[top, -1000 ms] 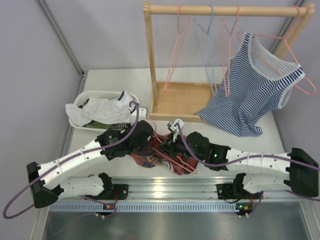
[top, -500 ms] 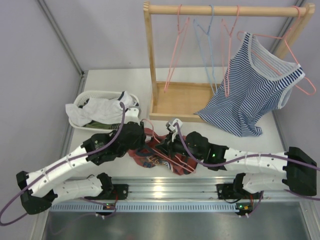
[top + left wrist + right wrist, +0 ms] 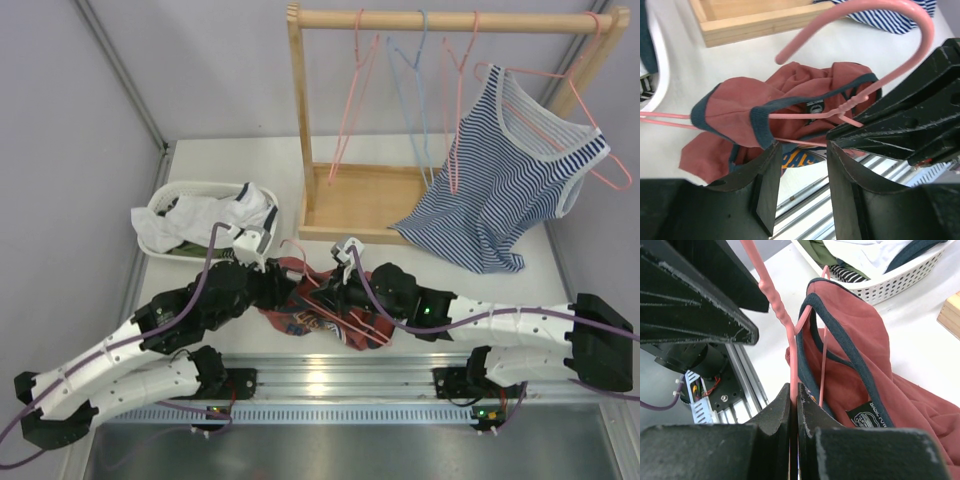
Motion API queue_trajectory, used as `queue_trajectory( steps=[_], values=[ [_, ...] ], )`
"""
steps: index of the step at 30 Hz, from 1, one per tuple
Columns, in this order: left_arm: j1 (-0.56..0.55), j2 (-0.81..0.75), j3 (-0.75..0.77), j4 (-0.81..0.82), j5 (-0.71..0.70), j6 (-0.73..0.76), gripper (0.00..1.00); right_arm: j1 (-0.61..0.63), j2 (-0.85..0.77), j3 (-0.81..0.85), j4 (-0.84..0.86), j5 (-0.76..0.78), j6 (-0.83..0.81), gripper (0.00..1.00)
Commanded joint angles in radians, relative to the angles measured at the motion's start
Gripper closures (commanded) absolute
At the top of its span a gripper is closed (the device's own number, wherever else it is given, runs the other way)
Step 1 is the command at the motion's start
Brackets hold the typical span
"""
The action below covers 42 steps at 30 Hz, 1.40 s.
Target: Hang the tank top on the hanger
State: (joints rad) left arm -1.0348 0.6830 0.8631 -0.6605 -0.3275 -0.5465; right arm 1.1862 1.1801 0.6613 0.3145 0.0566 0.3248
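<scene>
The rust-red tank top (image 3: 300,322) lies crumpled on the table in front of the arm bases, its navy-trimmed openings (image 3: 757,125) facing the left wrist camera. The pink hanger (image 3: 345,318) is partly threaded into it; one wire arm sticks out at the left (image 3: 665,119) and the hook (image 3: 912,30) curves up above the cloth. My right gripper (image 3: 794,390) is shut on the hanger's neck wire, just beside the shirt's collar label. My left gripper (image 3: 802,144) stands open at the shirt's near-left edge, with nothing between its fingers.
A white basket (image 3: 165,205) with a white cloth (image 3: 205,218) sits at the back left. Behind stands a wooden rack (image 3: 360,200) with pink hangers and a light blue one (image 3: 412,80). A striped tank top (image 3: 505,190) hangs at the right.
My left gripper has opened, let go of the tank top, and risen a little. The right gripper still pinches the hanger in about the same place.
</scene>
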Motion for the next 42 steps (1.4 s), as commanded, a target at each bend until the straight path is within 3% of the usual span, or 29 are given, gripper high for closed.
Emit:
queue_trajectory(
  steps=[1,23,42],
  values=[
    [-0.004,-0.020,-0.041,0.160,0.076,0.036,0.53,-0.011,-0.004,0.038,0.089,-0.014,0.000,1.00],
    [-0.004,0.055,-0.087,0.400,-0.001,0.132,0.50,-0.010,0.003,0.052,0.064,-0.018,-0.010,1.00],
    [-0.005,0.113,-0.134,0.502,-0.035,0.169,0.54,-0.014,0.021,0.070,0.046,-0.037,-0.016,1.00]
  ],
)
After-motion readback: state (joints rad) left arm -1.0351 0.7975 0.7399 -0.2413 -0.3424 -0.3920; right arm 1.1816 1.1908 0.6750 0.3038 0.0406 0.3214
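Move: The hanger's neck is the left hand's target, about 5 cm to its right, 3 cm ahead and roughly level; the hook curls up some 5 cm ahead, 2 cm right and 4 cm above. The red tank top lies around 6 cm right, 2 cm ahead and 15 cm below. From the right hand, which already grips the hanger, the neck is about 4 cm left and 3 cm ahead. Left hand arcs about 5 cm right and 4 forward, half-open around the hanger's neck; right keeps its grip. ##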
